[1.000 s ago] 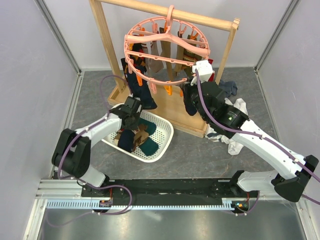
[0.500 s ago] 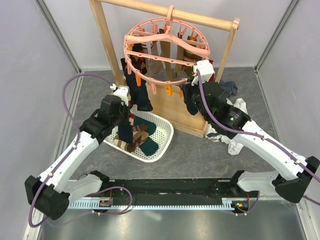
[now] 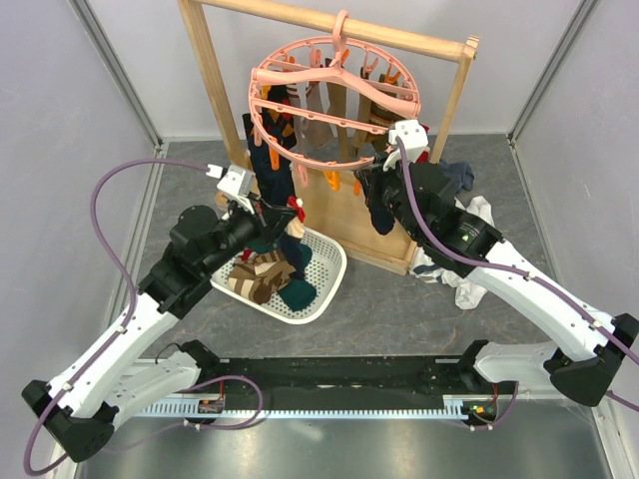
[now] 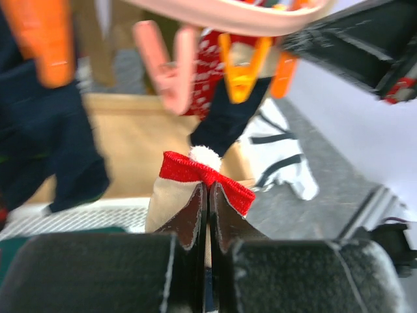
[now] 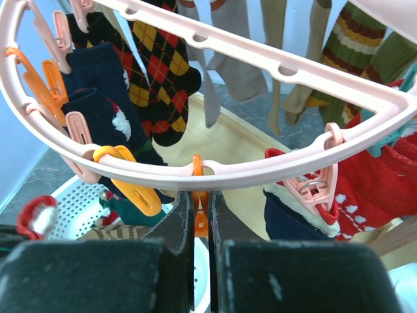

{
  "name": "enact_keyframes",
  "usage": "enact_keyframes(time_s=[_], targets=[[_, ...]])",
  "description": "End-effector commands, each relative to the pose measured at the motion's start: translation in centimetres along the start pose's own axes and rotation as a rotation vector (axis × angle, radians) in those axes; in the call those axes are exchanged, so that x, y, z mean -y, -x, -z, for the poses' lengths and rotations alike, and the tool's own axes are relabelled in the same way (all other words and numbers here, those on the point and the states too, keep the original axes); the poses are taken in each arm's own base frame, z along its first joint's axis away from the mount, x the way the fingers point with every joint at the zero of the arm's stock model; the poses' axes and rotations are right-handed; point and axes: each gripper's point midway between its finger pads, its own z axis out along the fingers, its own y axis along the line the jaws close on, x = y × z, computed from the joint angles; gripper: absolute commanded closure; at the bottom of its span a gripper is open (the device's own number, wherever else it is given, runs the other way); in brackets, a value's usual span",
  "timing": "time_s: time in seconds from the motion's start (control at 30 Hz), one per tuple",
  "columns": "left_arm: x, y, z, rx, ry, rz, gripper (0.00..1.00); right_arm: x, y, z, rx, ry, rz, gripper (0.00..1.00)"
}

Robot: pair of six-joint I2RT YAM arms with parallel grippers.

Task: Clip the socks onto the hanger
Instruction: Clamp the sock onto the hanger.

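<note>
The pink ring hanger [image 3: 340,40] hangs from the wooden rack with several socks clipped round it. My left gripper [image 3: 286,214] is shut on the red cuff of a sock [image 3: 295,249] and holds it up above the basket, just below the ring's near side. In the left wrist view the gripper [image 4: 208,190] pinches the red-cuffed sock [image 4: 189,168] below a pink clip [image 4: 169,72]. My right gripper [image 3: 367,180] is at the ring's front right. In the right wrist view this gripper [image 5: 201,195] is shut on an orange clip [image 5: 201,218] under the hanger's rim [image 5: 293,166].
A white mesh basket [image 3: 329,274] with more socks [image 3: 262,277] sits below the left gripper. The wooden rack frame [image 3: 205,80] stands behind. White and grey garments [image 3: 469,215] lie at the right by the rack's base. Grey walls close in both sides.
My left arm has risen out of the basket with the red-cuffed sock and moved right and up toward the hanger. The right gripper has stayed at the ring.
</note>
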Motion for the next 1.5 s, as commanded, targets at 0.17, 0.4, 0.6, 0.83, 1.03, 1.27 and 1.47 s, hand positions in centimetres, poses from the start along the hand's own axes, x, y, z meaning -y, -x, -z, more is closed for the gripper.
enact_keyframes(time_s=[0.17,0.4,0.6,0.83,1.03,1.27,1.47], targets=[[3.7,1.2,-4.6,0.14,-0.106,0.1,0.98,-1.0,1.1,1.2,0.004,0.062,-0.067,1.0],[3.3,1.5,-7.6,0.194,-0.061,0.162,0.98,-1.2,1.2,1.4,0.003,0.075,-0.092,1.0],[4.1,1.6,-8.9,0.224,-0.084,0.193,0.98,-1.4,1.2,1.4,-0.001,0.088,-0.108,1.0],[5.0,2.1,-9.3,0.251,-0.111,0.234,0.98,-1.5,1.1,1.2,-0.002,0.096,-0.121,1.0],[5.1,2.3,-9.4,0.262,-0.105,0.274,0.98,-1.9,0.9,1.1,-0.007,0.114,-0.135,1.0],[5.1,2.1,-9.9,0.254,-0.097,0.294,0.98,-2.1,1.1,1.2,-0.002,0.134,-0.153,1.0],[5.3,2.0,-10.1,0.249,-0.099,0.324,0.98,-2.0,1.0,1.3,0.002,0.136,-0.156,1.0]])
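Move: The left hand holds the sock by its red-and-white cuff. The orange clip it is meant for, pinched in the right hand's fingertips on the ring's near edge, lies about 14 cm to its right, 5 cm ahead and 2 cm up. A yellow-orange clip hangs about 9 cm right and 6 cm ahead, a pink clip some 3 cm right and 7 cm ahead, both around 2 cm up. Still pinching the cuff, the left hand carries the sock about 10 cm to the right and 5 cm forward towards the orange clip, fast at first and then creeping in below the ring, its left side rolling down some 20 degrees. The right hand keeps its pinch on that clip, drifting a centimetre or so back, left and up. ##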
